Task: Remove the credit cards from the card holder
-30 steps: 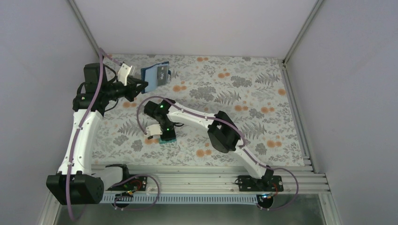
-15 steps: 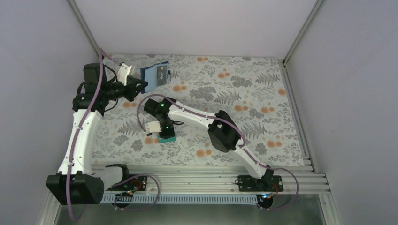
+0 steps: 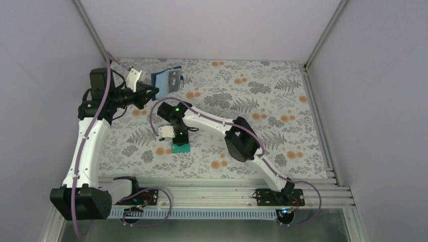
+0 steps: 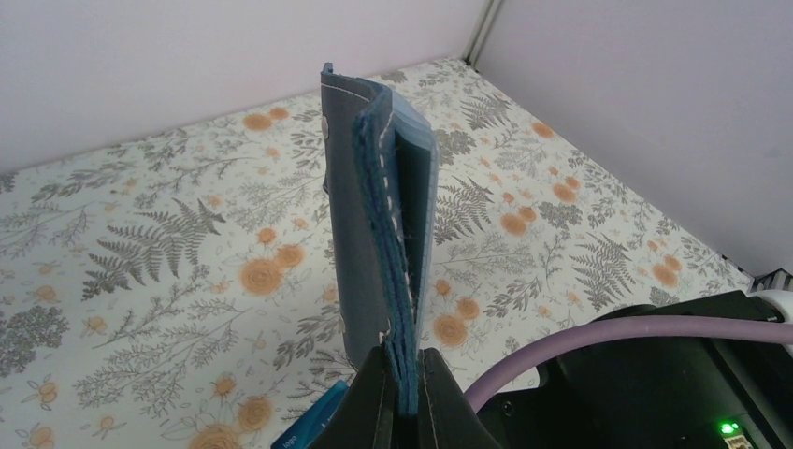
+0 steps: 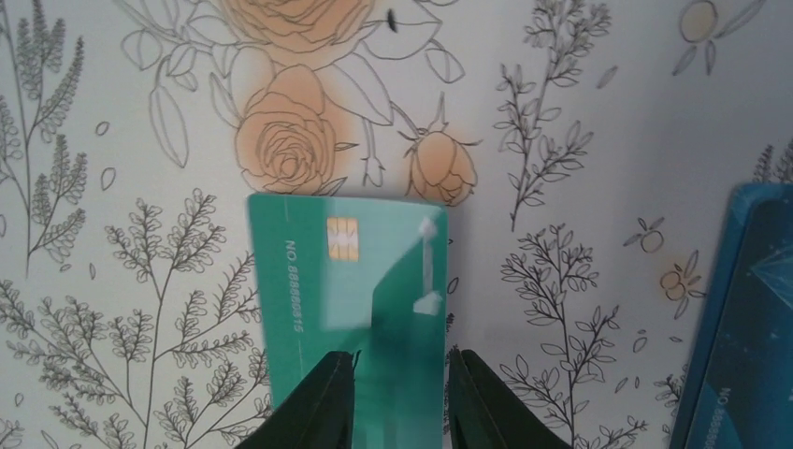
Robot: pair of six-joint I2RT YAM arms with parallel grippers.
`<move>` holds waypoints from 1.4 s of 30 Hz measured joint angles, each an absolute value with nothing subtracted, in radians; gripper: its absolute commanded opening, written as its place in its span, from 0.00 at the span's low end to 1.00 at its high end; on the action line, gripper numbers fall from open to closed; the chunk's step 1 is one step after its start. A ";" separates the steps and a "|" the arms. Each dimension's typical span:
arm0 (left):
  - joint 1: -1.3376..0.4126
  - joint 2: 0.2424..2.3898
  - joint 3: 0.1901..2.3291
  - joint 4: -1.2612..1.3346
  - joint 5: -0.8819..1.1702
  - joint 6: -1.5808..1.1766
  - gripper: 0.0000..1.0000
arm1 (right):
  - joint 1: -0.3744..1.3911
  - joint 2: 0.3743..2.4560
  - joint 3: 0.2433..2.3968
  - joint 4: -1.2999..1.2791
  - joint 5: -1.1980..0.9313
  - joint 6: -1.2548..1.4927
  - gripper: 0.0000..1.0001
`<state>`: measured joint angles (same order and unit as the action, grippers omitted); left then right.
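Observation:
My left gripper is shut on the lower edge of the dark navy card holder and holds it upright and open above the far left of the table. In the left wrist view the holder stands edge-on between my fingers. A dark card shows in one pocket. The teal-green card lies flat on the table. My right gripper hangs open just above it, and the card shows below the spread fingers. A bright blue card lies beside it.
The floral tablecloth covers the table. Grey walls close in the left, far and right sides. A metal rail with both arm bases runs along the near edge. A blue card corner shows on the cloth under my left gripper.
My right gripper has shifted slightly over the teal-green card toward the far side and is opening, and the card still lies partly under its fingers. The left arm and the holder have not moved.

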<state>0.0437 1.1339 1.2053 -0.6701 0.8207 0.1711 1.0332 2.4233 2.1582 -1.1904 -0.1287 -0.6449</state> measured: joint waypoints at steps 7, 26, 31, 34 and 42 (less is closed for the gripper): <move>0.044 1.134 1.205 -0.670 0.822 0.171 0.02 | 1.027 2.423 2.158 -1.156 -0.103 -0.616 0.43; 0.044 1.134 1.205 -0.669 0.862 0.173 0.02 | 0.998 1.618 1.406 -0.612 -0.300 -0.557 0.54; 0.048 1.134 1.205 -0.678 0.984 0.194 0.02 | 0.834 1.415 1.262 -0.424 -0.557 -0.462 0.90; 0.048 1.134 1.206 -0.693 1.067 0.213 0.02 | 0.739 1.353 1.244 -0.299 -0.582 -0.358 0.99; 0.048 1.132 1.214 -0.749 1.233 0.278 0.02 | 0.657 1.308 1.236 -0.086 -0.572 -0.082 1.00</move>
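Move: The VIP card, still in the card holder that the left fingers grip, sits about 11 cm ahead, 1 cm to the left and 28 cm above the right hand; the holder's middle is a centimetre or so farther left. The released green card lies just under the right fingers, 2 cm back, with the blue card some 9 cm ahead on the table. From the left hand the VIP card is 4 cm ahead and 6 cm right, the holder's middle 4 cm ahead and 4 cm right. Upward, after easing forward a few centimetres clear of the green card, the right hand climbs some 33 cm and drifts 11 cm right, rolling about 70 degrees until its fingers point left at the holder and spreading them wide. Late on, the left hand, keeping its pinch, draws the holder back 5 cm, rightward and slightly up, swinging it clockwise about 20 degrees towards the other gripper. ##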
